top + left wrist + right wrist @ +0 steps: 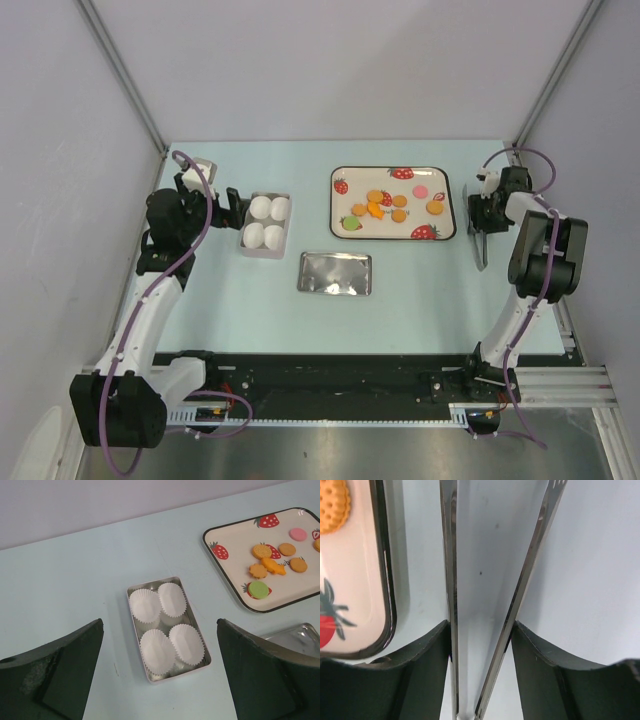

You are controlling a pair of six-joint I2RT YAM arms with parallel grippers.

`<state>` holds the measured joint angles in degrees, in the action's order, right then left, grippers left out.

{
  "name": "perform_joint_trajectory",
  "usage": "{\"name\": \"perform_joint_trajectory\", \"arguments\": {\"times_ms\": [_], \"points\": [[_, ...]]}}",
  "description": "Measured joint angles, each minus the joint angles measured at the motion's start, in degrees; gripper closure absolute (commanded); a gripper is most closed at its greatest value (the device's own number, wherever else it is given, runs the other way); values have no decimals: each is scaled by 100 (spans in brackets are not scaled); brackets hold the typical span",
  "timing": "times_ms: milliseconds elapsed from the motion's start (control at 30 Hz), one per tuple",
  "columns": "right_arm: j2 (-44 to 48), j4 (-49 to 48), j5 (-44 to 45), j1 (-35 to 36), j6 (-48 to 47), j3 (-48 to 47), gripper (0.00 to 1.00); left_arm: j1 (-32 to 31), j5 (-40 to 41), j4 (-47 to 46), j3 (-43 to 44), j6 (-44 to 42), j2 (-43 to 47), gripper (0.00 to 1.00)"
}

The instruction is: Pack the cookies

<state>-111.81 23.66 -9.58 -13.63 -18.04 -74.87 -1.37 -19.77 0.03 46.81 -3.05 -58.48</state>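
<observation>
Several orange-yellow cookies [385, 205] lie on a strawberry-print tray [333, 205], with a pink and a green one among them. The left wrist view shows the cookies [280, 560] at its upper right. My right gripper [480, 212] is just right of the tray, its fingers [415, 670] pressed against both arms of metal tongs [449, 580] lying on the table. One cookie [332, 505] shows at the tray's corner [382, 580]. My left gripper [160, 624] hangs wide open above and short of a tin [150, 676] with white paper cups, holding nothing.
The tin of paper cups [243, 245] sits left of the tray. A shallow empty metal lid [335, 272] lies in front of the tray. Frame posts and grey walls close in the table's sides and back.
</observation>
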Motion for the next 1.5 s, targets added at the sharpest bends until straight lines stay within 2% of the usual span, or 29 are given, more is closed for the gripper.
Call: {"name": "perform_joint_trajectory", "arguments": {"times_ms": [333,1000,1300,1500], "points": [[267,837,11,4,-2,-682,43,0,0,-2,0,0,0,0],[822,1639,236,170,-44,-1281,41,0,-2,-11,-20,0,2,0],[1405,1829,407,457,-68,-1370,40,0,-9,-35,-20,0,4,0],[1665,1930,463,1008,-39,-1386,40,0,-22,-35,-20,2,4,0]]}}
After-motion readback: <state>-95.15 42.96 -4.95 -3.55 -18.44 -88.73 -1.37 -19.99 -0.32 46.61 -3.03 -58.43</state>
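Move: I hold the tongs low in my right hand, their tips pointing forward. The nearest cookie, the orange one at the right of the strawberry tray, lies about 13 cm left, 7 cm ahead and a little lower; the pink cookie sits some 5 cm ahead of and 4 cm left of it. The tray's middle is roughly 26 cm left and 8 cm ahead of my hand. From my left hand the orange cookie is about 63 cm right, 13 cm ahead and 25 cm down. Keeping the tongs pinched between my right fingers, I lift them from the table beside the tray, about 17 cm almost straight up with a short slowing partway. Only near the top do I swing some 5 cm left, to the tray's side, tipping my fingers roughly 10 degrees up and turning slightly counter-clockwise. ##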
